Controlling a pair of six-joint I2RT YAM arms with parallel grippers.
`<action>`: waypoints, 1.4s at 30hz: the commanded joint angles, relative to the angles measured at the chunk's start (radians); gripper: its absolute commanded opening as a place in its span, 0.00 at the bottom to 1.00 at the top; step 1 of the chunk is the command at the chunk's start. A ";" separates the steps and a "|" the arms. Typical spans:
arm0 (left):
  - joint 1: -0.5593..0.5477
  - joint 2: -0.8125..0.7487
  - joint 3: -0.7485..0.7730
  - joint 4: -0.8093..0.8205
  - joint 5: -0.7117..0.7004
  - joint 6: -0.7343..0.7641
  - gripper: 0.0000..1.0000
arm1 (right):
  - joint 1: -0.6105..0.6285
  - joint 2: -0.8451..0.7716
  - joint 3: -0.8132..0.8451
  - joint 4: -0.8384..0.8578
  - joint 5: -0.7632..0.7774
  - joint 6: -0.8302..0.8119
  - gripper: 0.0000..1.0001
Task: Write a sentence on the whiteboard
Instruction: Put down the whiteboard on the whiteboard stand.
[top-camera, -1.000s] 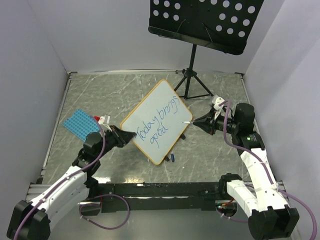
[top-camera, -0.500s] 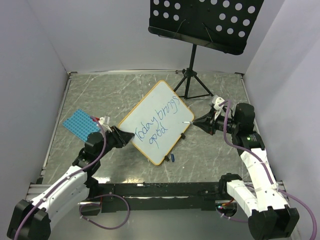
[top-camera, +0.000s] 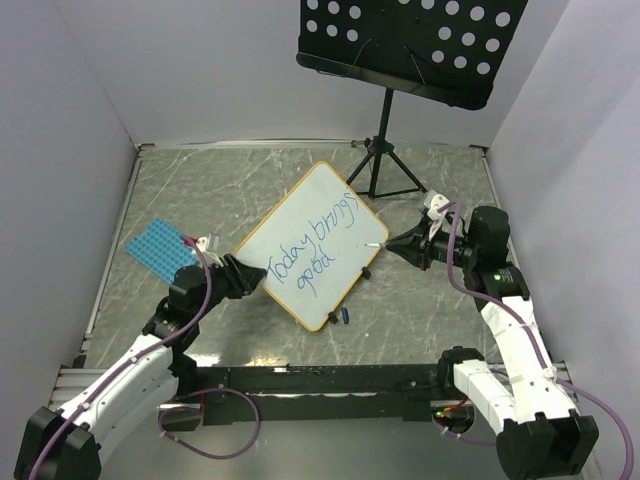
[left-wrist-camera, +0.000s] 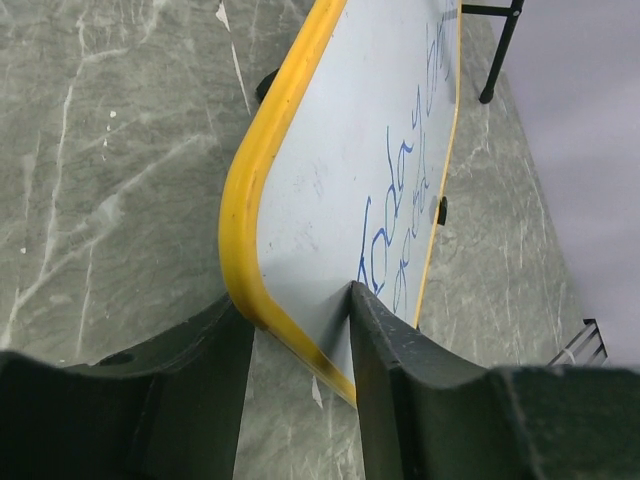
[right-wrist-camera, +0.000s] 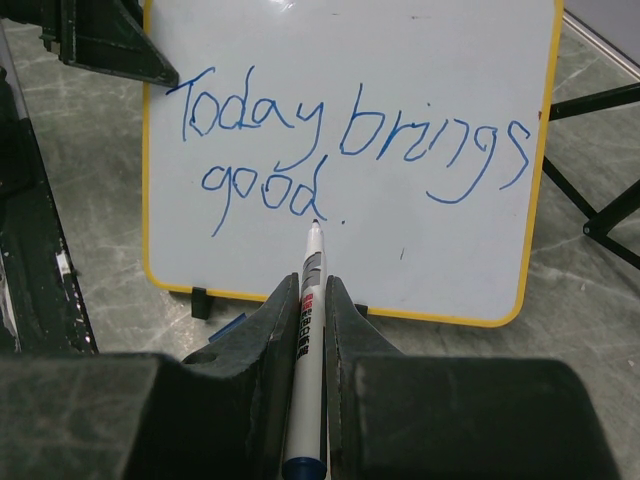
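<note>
The whiteboard (top-camera: 340, 195), white with a yellow frame, stands tilted on small black feet mid-table. The sentence (top-camera: 312, 250) in blue reads "Today brings good" (right-wrist-camera: 340, 140) over two lines. My left gripper (top-camera: 255, 278) straddles the board's near-left corner (left-wrist-camera: 245, 230); its jaws stand apart and open (left-wrist-camera: 295, 300), one finger in front of the board face and one behind the frame. My right gripper (right-wrist-camera: 308, 285) is shut on a white marker (right-wrist-camera: 310, 300) with a blue end. The marker's tip sits just after "good", by a small dot; I cannot tell if it touches.
A black perforated music stand (top-camera: 410, 40) on a tripod (top-camera: 385, 175) rises behind the board. A blue dotted mat (top-camera: 155, 248) lies at the left. A small blue cap (top-camera: 342, 317) lies by the board's near edge. White walls close in three sides.
My left jaws have spread apart from the board's corner, and the board has shifted slightly to the left. The right arm and marker have stayed put.
</note>
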 joint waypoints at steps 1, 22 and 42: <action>0.003 -0.010 0.008 -0.096 0.001 0.042 0.46 | -0.005 -0.002 0.001 0.017 -0.020 -0.004 0.00; 0.003 -0.068 0.071 -0.078 0.102 0.032 0.71 | -0.005 -0.001 0.001 0.015 -0.017 -0.004 0.00; 0.003 -0.234 0.283 -0.558 -0.117 -0.079 0.97 | -0.004 -0.004 0.001 0.015 -0.015 -0.004 0.00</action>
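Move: The whiteboard's left edge is still between the left hand's part-open fingers; the board's middle lies about 7 cm ahead, 11 cm to the right and some 2 cm lower. The blue cap lies about 18 cm right, 6 cm back and 12 cm down; the blue mat lies 23 cm left, 9 cm ahead and as far down. From the right hand, the board's middle is roughly 16 cm left, 5 cm ahead and 10 cm below. The left fingers, straddling the whiteboard's left edge, spread from half to fully open and come free of the board, the hand first easing back about 1.5 cm at nearly the same height. It then rises some 6 cm, still drawing back slightly and swinging a little left at the end, away from the board, with hardly any wrist turn. ##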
